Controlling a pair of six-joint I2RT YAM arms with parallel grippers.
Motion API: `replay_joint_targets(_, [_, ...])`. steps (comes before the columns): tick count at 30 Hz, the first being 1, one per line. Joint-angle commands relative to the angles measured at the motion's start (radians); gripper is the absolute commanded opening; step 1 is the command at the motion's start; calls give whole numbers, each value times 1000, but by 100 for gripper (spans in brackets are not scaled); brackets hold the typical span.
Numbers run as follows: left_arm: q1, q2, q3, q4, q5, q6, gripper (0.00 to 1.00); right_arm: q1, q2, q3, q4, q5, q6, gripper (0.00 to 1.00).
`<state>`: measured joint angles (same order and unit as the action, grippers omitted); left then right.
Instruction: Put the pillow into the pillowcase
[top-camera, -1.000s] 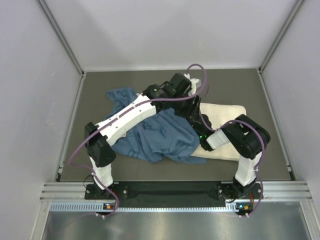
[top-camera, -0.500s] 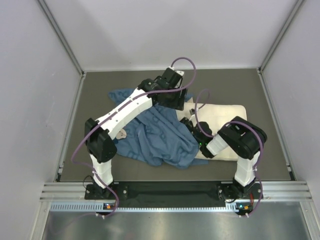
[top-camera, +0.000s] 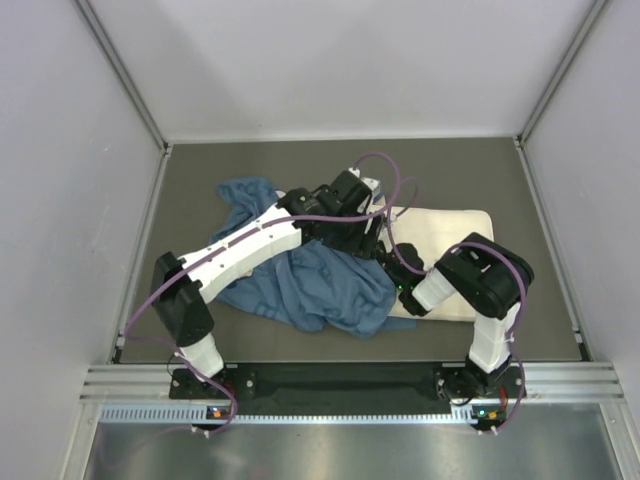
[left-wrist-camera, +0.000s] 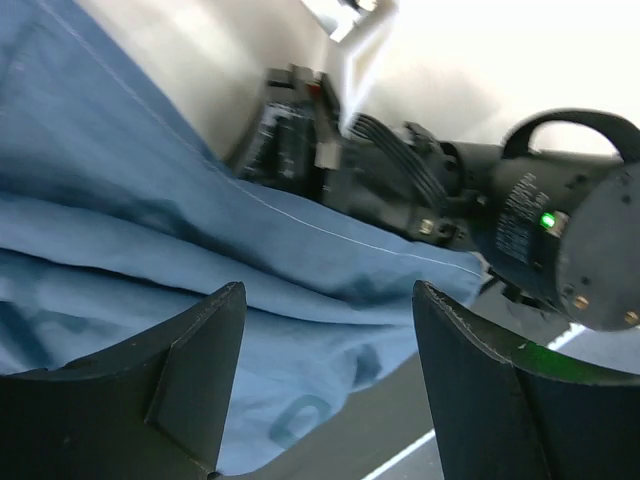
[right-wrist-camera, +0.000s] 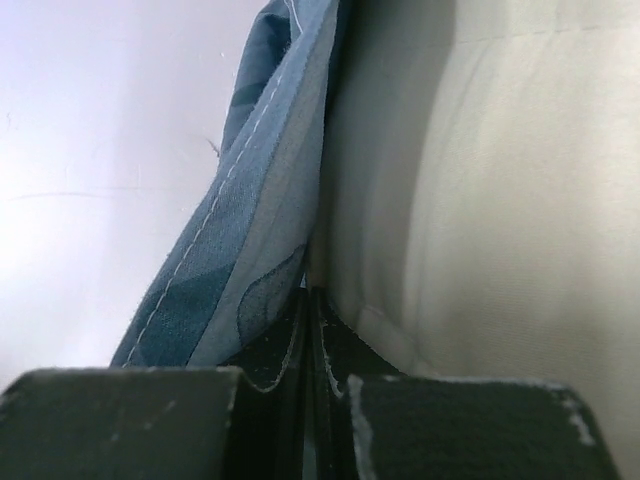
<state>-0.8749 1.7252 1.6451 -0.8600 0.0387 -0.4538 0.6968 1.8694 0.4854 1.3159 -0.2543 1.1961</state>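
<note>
The blue pillowcase (top-camera: 320, 285) lies crumpled across the middle of the mat. The cream pillow (top-camera: 450, 225) lies to its right, its left end under the blue fabric. My right gripper (top-camera: 385, 258) sits low at that overlap. In the right wrist view its jaws (right-wrist-camera: 312, 295) are shut, pinching the hemmed edge of the pillowcase (right-wrist-camera: 250, 200), and the pillow (right-wrist-camera: 500, 200) presses against the right finger. My left gripper (top-camera: 365, 232) hovers just behind it. It stands open (left-wrist-camera: 325, 380) over the folds of the pillowcase (left-wrist-camera: 150, 250) with nothing between its fingers.
The right arm's wrist (left-wrist-camera: 540, 230) is close in front of the left gripper. Purple cables (top-camera: 385, 165) loop above both arms. White walls enclose the grey mat (top-camera: 480, 170) on three sides, and a metal rail (top-camera: 330, 385) runs along the near edge.
My left gripper has opened wider and swung from the back of the pillowcase down toward the right gripper. The right arm has held still.
</note>
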Motion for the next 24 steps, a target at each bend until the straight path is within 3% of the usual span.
replay_joint_targets(1, [-1,-36,-40,88,12,-42,72,21,-13,5,-6,-2,-56,0])
replay_joint_targets(8, [-7,-7,-51,154,-14,-52,72,23,-56,-4,-52,12,-85,0])
replay_joint_targets(13, [-7,34,-50,179,-30,-65,64,24,-61,-5,-50,13,-86,0])
replay_joint_targets(18, [-9,45,-34,179,-26,-63,39,24,-58,-5,-53,12,-84,0])
replay_joint_targets(19, [-7,39,-31,162,-26,-60,30,24,-58,-4,-56,13,-84,0])
replay_joint_targets(22, [-9,7,-36,144,-20,-59,13,23,-53,2,-73,15,-87,0])
replay_joint_targets(24, [-7,-21,-30,135,-7,-54,11,23,-44,8,-75,12,-86,0])
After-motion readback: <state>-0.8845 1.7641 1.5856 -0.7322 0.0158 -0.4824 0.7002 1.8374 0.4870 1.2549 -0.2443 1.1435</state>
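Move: The pillowcase's open hem runs just below the left fingers, about 1 cm ahead, 2 cm to the right and 3 cm down. The right gripper's body is about 7 cm right, 4 cm back and 8 cm below; the bare part of the pillow lies some 14 cm right and 2 cm back, the crumpled pillowcase about 13 cm left and 5 cm back. From the right hand, shut and tucked inside the opening, that hem spot is some 6 cm right, 2 cm back and 5 cm up. Lower the open left gripper a little over 2 cm onto the pillowcase's hem, easing it about 1.5 cm to the right and slightly forward, close above the right gripper. Then close its fingers to about a third open so they pinch the hem, and leave the right gripper in place, shut, between case and pillow. ##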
